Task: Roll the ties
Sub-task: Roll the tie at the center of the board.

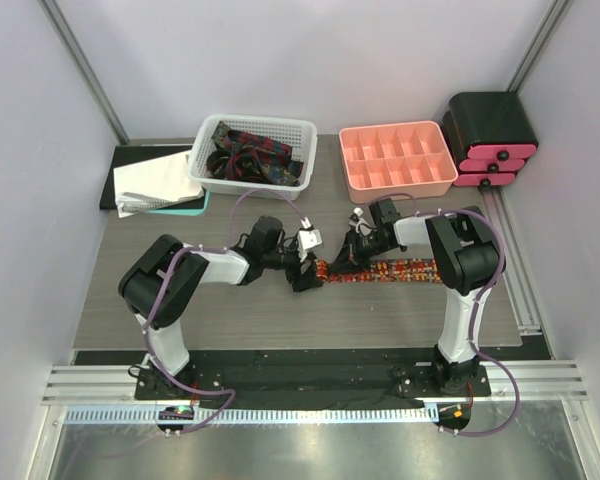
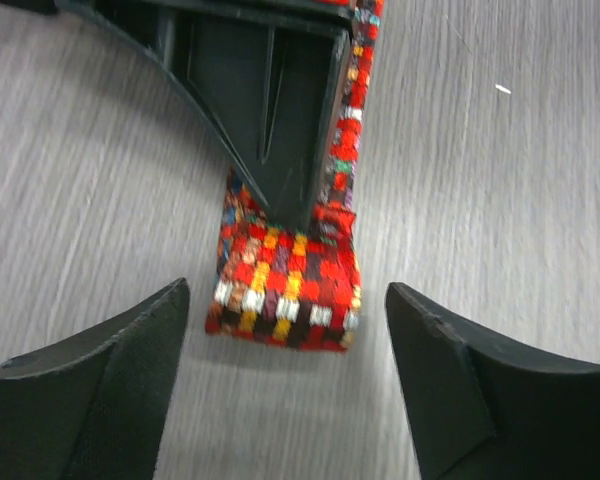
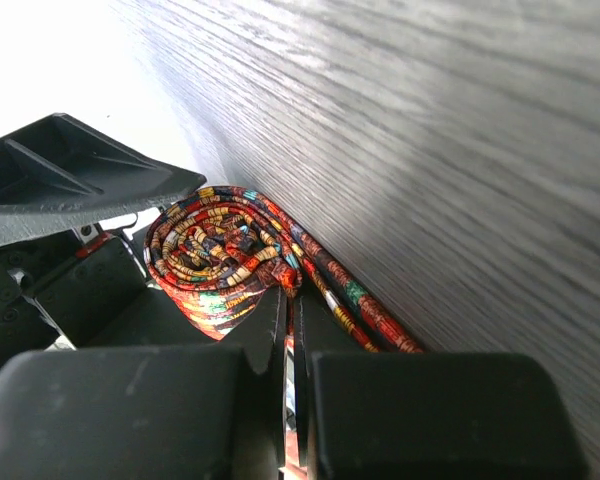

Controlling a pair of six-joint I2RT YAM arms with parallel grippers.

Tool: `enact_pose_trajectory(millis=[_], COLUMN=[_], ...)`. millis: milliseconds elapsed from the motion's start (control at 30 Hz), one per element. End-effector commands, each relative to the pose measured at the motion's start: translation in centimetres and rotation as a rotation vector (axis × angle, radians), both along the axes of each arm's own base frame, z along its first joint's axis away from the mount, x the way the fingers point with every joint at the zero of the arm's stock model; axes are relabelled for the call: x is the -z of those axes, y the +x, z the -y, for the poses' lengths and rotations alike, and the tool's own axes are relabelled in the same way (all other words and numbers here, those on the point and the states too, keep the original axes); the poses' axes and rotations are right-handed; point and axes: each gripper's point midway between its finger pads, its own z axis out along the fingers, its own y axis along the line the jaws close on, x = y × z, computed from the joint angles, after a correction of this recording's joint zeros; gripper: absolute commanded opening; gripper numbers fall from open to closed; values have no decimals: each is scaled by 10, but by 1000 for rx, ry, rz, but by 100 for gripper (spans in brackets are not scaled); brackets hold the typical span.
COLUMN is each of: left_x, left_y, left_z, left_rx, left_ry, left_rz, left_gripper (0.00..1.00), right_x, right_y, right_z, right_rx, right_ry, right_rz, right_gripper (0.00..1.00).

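A red tie (image 1: 400, 268) with small yellow-orange print lies stretched across the table. Its left end is wound into a small roll (image 3: 220, 262), which looks like a flat red block (image 2: 285, 285) in the left wrist view. My right gripper (image 3: 292, 300) is shut on the tie right at the roll, with a thin layer of fabric between its fingers. It sits at the roll (image 1: 345, 258) in the top view. My left gripper (image 2: 288, 295) stands open, its fingers (image 2: 100, 390) either side of the roll and apart from it. More ties (image 1: 248, 152) lie bundled in the basket.
A white basket (image 1: 302, 150) stands at the back left, with a pink compartment tray (image 1: 395, 158) to its right. A black and pink drawer box (image 1: 492, 135) is at the back right. Papers on a dark pad (image 1: 155, 182) lie at the far left.
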Motion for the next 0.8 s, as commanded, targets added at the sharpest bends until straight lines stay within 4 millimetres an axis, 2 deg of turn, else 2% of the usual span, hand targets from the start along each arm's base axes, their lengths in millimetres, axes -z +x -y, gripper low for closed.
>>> enact_pose_trajectory(millis=[0, 200, 267, 433, 633, 767], left_x=[-9, 1, -2, -2, 21, 42], left_y=[8, 0, 2, -3, -11, -16], left_z=[17, 22, 24, 29, 26, 16], left_rx=[35, 63, 59, 60, 39, 22], left_ry=[-79, -5, 20, 68, 168, 269], left_rz=[89, 131, 153, 116, 30, -19], left_gripper=[76, 46, 43, 42, 42, 29], right_x=[59, 60, 57, 53, 45, 34], right_y=[-15, -15, -14, -16, -16, -15], right_z=[27, 20, 14, -3, -19, -25], right_rx=[-12, -31, -29, -33, -22, -32], right_ry=[-245, -253, -244, -218, -168, -139], right_rz=[-24, -7, 6, 17, 38, 58], right_gripper=[1, 1, 1, 1, 1, 1])
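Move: The rolled-up part of the tie sits about 2 cm to the right of the left hand and 2 cm below it, level fore and aft between its open fingers. From the right hand, which already pinches the strip beside it, the roll is roughly 4 cm to the left and 1 cm up. The unrolled strip runs off to the right, its middle some 13 cm right of the right hand; the orange tray stands about 27 cm ahead and 11 cm right of that hand. The left hand dips onto the roll, about 1.5 cm to the right and as much down, closing its fingers from wide open to a bit under half so that they pinch the roll at its two edges, then keeps its grip while its tips tilt some 10 degrees steeper. Once those fingers have shut, the right hand, still shut on the strip just right of the roll, travels about 1.5 cm to the left at table height, bringing strip and roll along towards the left hand. ##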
